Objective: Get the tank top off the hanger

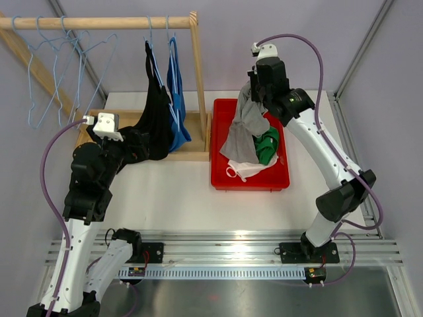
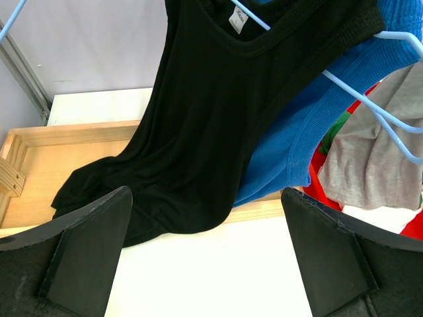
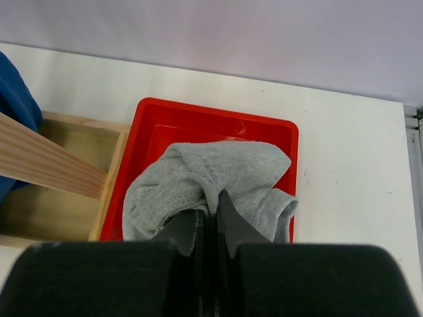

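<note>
A black tank top [image 1: 157, 112] hangs on a light blue hanger [image 1: 151, 39] from the wooden rail, with a blue tank top [image 1: 177, 99] on the hanger beside it. The black hem drapes onto the rack's wooden base [image 2: 39, 158]. My left gripper [image 2: 206, 224] is open just in front of that hem, with the black hem and white table seen between its fingers. My right gripper [image 3: 210, 205] is shut on a fold of a grey tank top [image 3: 218, 172], which hangs from it over the red tray [image 3: 158, 119]. The black top [image 2: 198, 132] and the blue top [image 2: 291, 145] overlap in the left wrist view.
Several bare light blue hangers [image 1: 53, 59] hang at the left end of the rail [image 1: 99, 22]. The rack's upright post [image 1: 198, 72] stands between the hanging tops and the red tray [image 1: 221, 178]. Green and white garments [image 1: 264, 152] lie in the tray.
</note>
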You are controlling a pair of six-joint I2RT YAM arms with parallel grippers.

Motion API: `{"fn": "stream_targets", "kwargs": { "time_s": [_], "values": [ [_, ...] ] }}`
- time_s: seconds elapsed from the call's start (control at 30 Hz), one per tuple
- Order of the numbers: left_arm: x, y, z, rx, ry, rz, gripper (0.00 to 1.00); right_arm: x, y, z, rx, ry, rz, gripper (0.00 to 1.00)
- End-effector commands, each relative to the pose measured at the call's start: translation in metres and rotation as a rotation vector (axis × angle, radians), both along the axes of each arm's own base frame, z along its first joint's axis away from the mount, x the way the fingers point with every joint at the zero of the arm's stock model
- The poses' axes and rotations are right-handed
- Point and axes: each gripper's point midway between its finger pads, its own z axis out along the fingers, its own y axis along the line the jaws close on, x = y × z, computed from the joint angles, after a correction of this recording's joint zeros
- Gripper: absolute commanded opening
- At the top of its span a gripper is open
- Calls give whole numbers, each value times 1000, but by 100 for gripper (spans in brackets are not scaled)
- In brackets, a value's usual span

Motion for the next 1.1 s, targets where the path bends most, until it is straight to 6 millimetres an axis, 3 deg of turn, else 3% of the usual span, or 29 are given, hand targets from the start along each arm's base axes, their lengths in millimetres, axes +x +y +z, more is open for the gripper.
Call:
{"fn": "stream_targets", "kwargs": {
  "time_s": [0.0,0.17,0.3,0.4,0.57,0.6,0.63,0.67,0.73,0.77,1.07],
  "values": [
    [5,-1,8,-10,-34,5,99,11,7,-25,-2,25,17,0],
    [5,-1,7,-9,-30,2,99,24,16,-91,-7,130,11,0],
    [5,-1,7,-11,-31,2,99,23,19,-142,-10,217,5,0],
    [5,-1,8,-12,-30,4,99,19,20,-162,-1,252,2,0],
    [5,-1,7,-13,-29,4,99,13,18,-175,5,275,-1,3],
    [5,-2,7,-15,-28,3,99,12,18,-176,3,275,-4,11],
    [5,-2,7,-15,-28,3,99,12,17,-175,3,275,-6,26],
    [6,-2,7,-15,-28,3,99,12,17,-174,3,277,-3,50],
    [5,-1,8,-16,-28,4,99,11,18,-170,6,271,1,73],
    [5,-1,8,-16,-28,4,99,11,18,-168,7,267,2,96],
    [5,-1,9,-22,-27,11,99,-5,9,-152,16,242,8,100]
  ]
}}
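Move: The grey tank top is already pinched in the right fingers, its tail hanging into the red box. The box's middle lies about 32 cm below that hand, 2 cm ahead and 1 cm to its right; in the box, the green tank top lies some 2 cm ahead and 6 cm right of the hand, the white one about 4 cm back and 1 cm right. From the idle left hand, the box is roughly 18 cm ahead, 32 cm right and 31 cm below. The grey tank top is carried quickly down into the red box, the right hand sinking about 20 cm almost straight while its fingertips tip some 20 degrees further down. At the bottom the shut fingers spread wide and let go of the cloth, then the hand eases up a couple of centimetres, staying over the box. ##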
